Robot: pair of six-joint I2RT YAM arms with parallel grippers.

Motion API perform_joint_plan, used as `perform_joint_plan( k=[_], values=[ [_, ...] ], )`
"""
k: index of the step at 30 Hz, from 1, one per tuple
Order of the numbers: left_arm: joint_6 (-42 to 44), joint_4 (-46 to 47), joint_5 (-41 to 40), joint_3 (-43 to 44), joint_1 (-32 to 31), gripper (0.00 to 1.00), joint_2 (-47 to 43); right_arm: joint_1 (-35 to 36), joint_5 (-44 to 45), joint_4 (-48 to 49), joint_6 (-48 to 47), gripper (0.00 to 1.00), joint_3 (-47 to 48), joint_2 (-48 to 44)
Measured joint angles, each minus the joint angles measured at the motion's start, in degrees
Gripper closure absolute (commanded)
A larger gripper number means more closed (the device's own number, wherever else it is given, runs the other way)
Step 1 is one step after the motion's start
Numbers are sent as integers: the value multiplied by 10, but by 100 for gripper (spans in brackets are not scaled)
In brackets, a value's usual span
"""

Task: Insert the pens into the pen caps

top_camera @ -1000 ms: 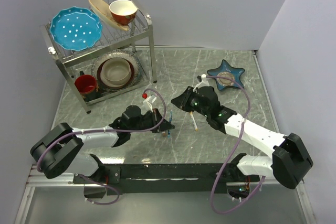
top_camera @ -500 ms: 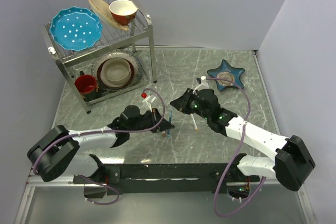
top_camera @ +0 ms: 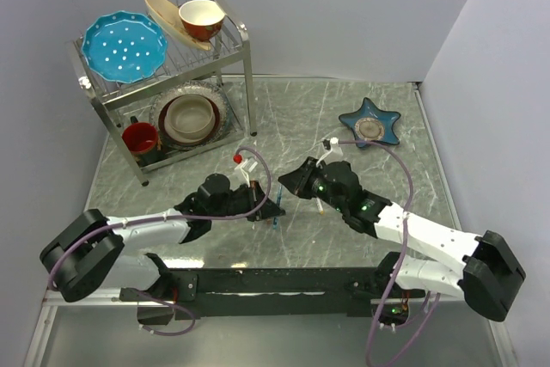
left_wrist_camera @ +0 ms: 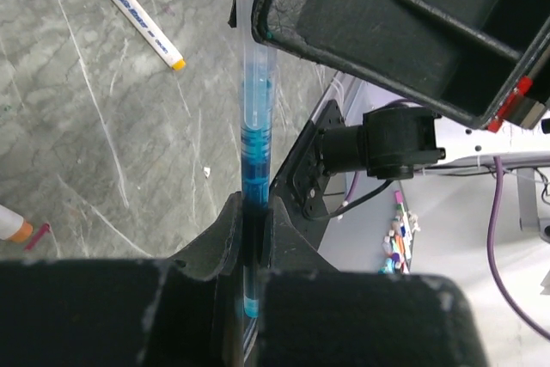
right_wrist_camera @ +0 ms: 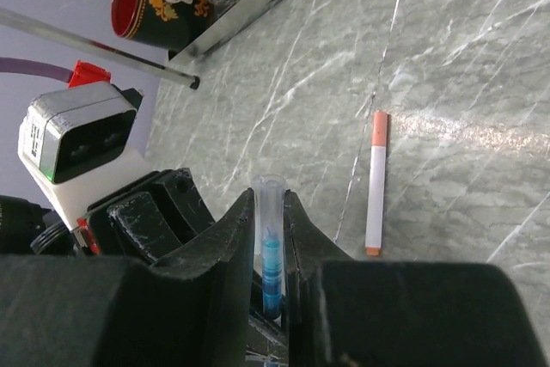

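Note:
My left gripper is shut on a blue pen, which lies crosswise to its fingers. The pen's tip sits inside a clear pen cap, and my right gripper is shut on that cap. In the top view the two grippers meet at mid-table, the left gripper below the right gripper. A white pen with an orange end lies flat on the marble beside them. The left wrist view shows a white pen with blue print and, cut off at the frame's left edge, a second white pen.
A metal dish rack holding plates, bowls and a red mug stands at the back left. At the back right lies a blue star-shaped dish. Purple cables loop from both wrists. Grey walls close in the table.
The right gripper with the cap has come nearer onto the pen held by the left gripper. The left gripper has barely shifted.

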Motion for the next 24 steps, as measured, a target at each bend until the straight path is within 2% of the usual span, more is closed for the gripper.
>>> perform_joint_plan(
  k=[3, 4, 6, 7, 12, 13, 14, 19, 24],
  values=[
    [6, -12, 5, 0, -1, 99, -10, 27, 43, 0, 4, 77, -5, -11],
    [8, -16, 7, 0, -2, 99, -14, 33, 53, 0, 9, 68, -8, -16],
    [12, -24, 10, 0, -2, 99, -23, 43, 66, -1, 17, 62, -10, -25],
    [14, -25, 7, 0, -2, 99, -28, 46, 62, -3, 20, 56, -10, -29],
    [34, -27, -8, 3, 5, 99, -80, 68, 43, -27, 25, 43, -9, -64],
    [39, -29, -7, 3, 5, 99, -95, 68, 43, -31, 23, 34, -8, -75],
    [44, -31, -7, 3, 5, 99, -110, 68, 42, -36, 18, 31, -5, -85],
    [74, -52, 5, 3, 5, 99, -181, 68, 18, -47, -17, 26, 26, -121],
    [95, -83, 27, 3, 5, 99, -232, 68, -28, -64, -61, 25, 83, -124]
  ],
)
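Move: The left hand grips the blue pen; its clear cap, still pinched in the right fingers, lies about 6 cm ahead of the left hand, level sideways and 4 cm above. On the table, some 11 cm below the left hand, the orange pen lies roughly 8 cm ahead and 4 cm left, and the yellow pen about 10 cm ahead and 12 cm right. The cap sits right at the right hand point. Upward together, after easing back slightly, both hands rise some 10 cm and draw back a few centimetres; the right fingers spread wide on the way and let go of the cap. The left hand keeps its grip on the blue pen, drifting about 3 cm left and rolling some 20 degrees to bring it more upright, while the right wrist tips up and swings counter-clockwise. ##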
